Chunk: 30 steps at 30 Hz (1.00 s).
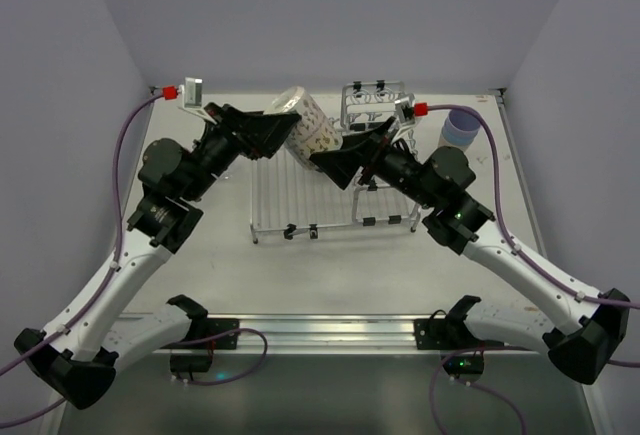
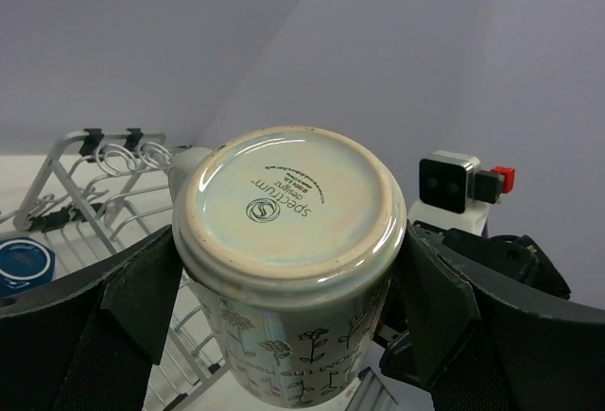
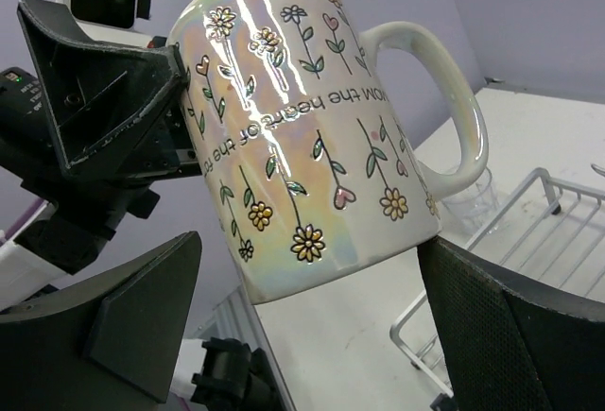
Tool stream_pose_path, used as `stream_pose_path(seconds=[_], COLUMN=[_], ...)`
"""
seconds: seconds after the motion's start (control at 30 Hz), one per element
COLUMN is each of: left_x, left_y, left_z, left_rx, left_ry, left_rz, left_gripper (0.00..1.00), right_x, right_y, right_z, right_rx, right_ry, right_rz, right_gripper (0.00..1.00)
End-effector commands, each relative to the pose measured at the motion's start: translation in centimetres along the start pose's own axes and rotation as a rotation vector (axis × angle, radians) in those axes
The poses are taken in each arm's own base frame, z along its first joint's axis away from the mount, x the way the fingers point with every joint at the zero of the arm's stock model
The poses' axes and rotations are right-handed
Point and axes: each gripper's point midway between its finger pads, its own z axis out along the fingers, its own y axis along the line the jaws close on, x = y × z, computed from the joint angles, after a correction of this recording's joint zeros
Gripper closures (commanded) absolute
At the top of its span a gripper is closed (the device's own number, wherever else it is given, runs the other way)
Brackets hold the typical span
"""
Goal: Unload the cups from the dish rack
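Observation:
An iridescent cream mug (image 1: 310,123) with drawn flowers hangs tilted in the air over the dish rack (image 1: 300,200). My left gripper (image 1: 284,131) is shut on it, with a finger pressed on each side near its base (image 2: 288,213). The left gripper (image 2: 288,283) sees the mug's underside. My right gripper (image 1: 336,161) stands open around the mug's rim end (image 3: 312,194). Its right finger (image 3: 529,335) sits close under the handle side and its left finger (image 3: 113,326) stays apart. The flat grid half of the rack below holds a dark blue cup.
A stack of pale blue and lavender cups (image 1: 460,130) stands on the table right of the rack's taller basket (image 1: 375,100). A dark blue cup (image 2: 24,262) lies in the rack (image 2: 95,194). A clear cup (image 3: 473,198) stands beside the rack (image 3: 544,217).

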Motion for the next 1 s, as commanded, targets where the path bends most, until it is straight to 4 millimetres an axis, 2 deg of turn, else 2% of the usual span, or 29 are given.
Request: stream_pose_path(seconds=[0.0, 0.1, 0.13, 0.17, 0.27, 0.43, 0.57, 0.67, 0.7, 0.73, 0.77, 0.8, 0.83, 0.87, 0.93, 0.97], left_x=[-6.1, -5.9, -5.1, -5.1, -4.1, -3.2, -2.3, -1.4, -1.3, -0.7, -0.5, -0.7, -0.6, -0.2, 0.1, 0.3], left_y=[-8.2, -8.3, -7.6, -7.7, -6.8, -5.6, -4.8, -3.9, -3.8, -3.1, -2.8, -2.9, -2.5, -1.9, -1.4, -1.2], left_z=[-2.2, -2.6, -2.4, -2.5, -1.9, -1.4, -1.4, -1.5, -1.7, -1.7, -1.8, -2.2, -2.2, -2.2, -2.5, -2.5], left_rx=[0.278, 0.3, 0.29, 0.306, 0.301, 0.286, 0.279, 0.257, 0.251, 0.231, 0.217, 0.212, 0.198, 0.164, 0.135, 0.126], left_ry=[-0.18, -0.192, -0.178, -0.186, -0.172, -0.166, -0.158, -0.146, -0.146, -0.131, -0.129, -0.132, -0.131, -0.116, -0.099, -0.091], left_rz=[-0.016, -0.045, -0.073, -0.078, -0.101, -0.101, -0.114, -0.121, -0.119, -0.111, -0.105, -0.095, -0.075, -0.068, -0.032, -0.021], left_gripper=[1.0, 1.0, 1.0, 1.0, 1.0, 1.0, 1.0, 0.94, 0.85, 0.78, 0.61, 0.51, 0.43, 0.3, 0.2, 0.11], right_x=[-3.3, -3.1, -3.3, -3.0, -3.3, -3.7, -4.5, -5.0, -4.9, -4.9, -4.9, -4.6, -4.6, -4.7, -4.5, -4.8], right_y=[3.6, 5.2, 5.7, 5.8, 6.9, 7.5, 7.6, 7.5, 7.3, 7.2, 6.9, 6.5, 6.4, 6.4, 6.0, 6.1], right_z=[0.5, 0.7, 0.8, 1.1, 1.3, 1.5, 1.2, 0.9, 1.0, 0.9, 0.9, 0.9, 0.8, 0.5, 0.3, -0.1], right_rx=[-0.139, -0.23, -0.254, -0.267, -0.333, -0.373, -0.369, -0.364, -0.353, -0.347, -0.333, -0.319, -0.313, -0.309, -0.289, -0.287], right_ry=[-0.098, -0.08, -0.091, -0.076, -0.085, -0.106, -0.147, -0.179, -0.178, -0.18, -0.184, -0.181, -0.185, -0.192, -0.194, -0.208], right_rz=[-0.012, 0.049, 0.06, 0.091, 0.154, 0.156, 0.121, 0.112, 0.113, 0.105, 0.105, 0.107, 0.104, 0.088, 0.06, 0.048], right_gripper=[0.01, 0.01, 0.01, 0.02, 0.1, 0.22, 0.22, 0.55, 0.71, 0.81, 0.88, 0.96, 1.0, 1.0, 1.0, 1.0])
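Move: The patterned mug is already gripped near its base by the left hand, its middle about 1 cm ahead, 3 cm right and 3 cm below that hand. From the open right hand its middle is roughly 5 cm ahead, 6 cm left and 4 cm higher. The blue cup in the rack is some 14 cm ahead of the right hand, 1 cm left and 27 cm down; the raised wire tier is around 10 cm ahead, 10 cm right and 22 cm down. The right fingers pinch the wall of the mug at its open end, one inside and one outside, while the left hand keeps its hold near the base. To get there the right hand goes about 3 cm left, rolling its left side up and turning counter-clockwise, each a dozen degrees or so; closing nearly shut, it then rises and eases back. The left hand bobs up and down, ends a little back, and rolls its left side down. ##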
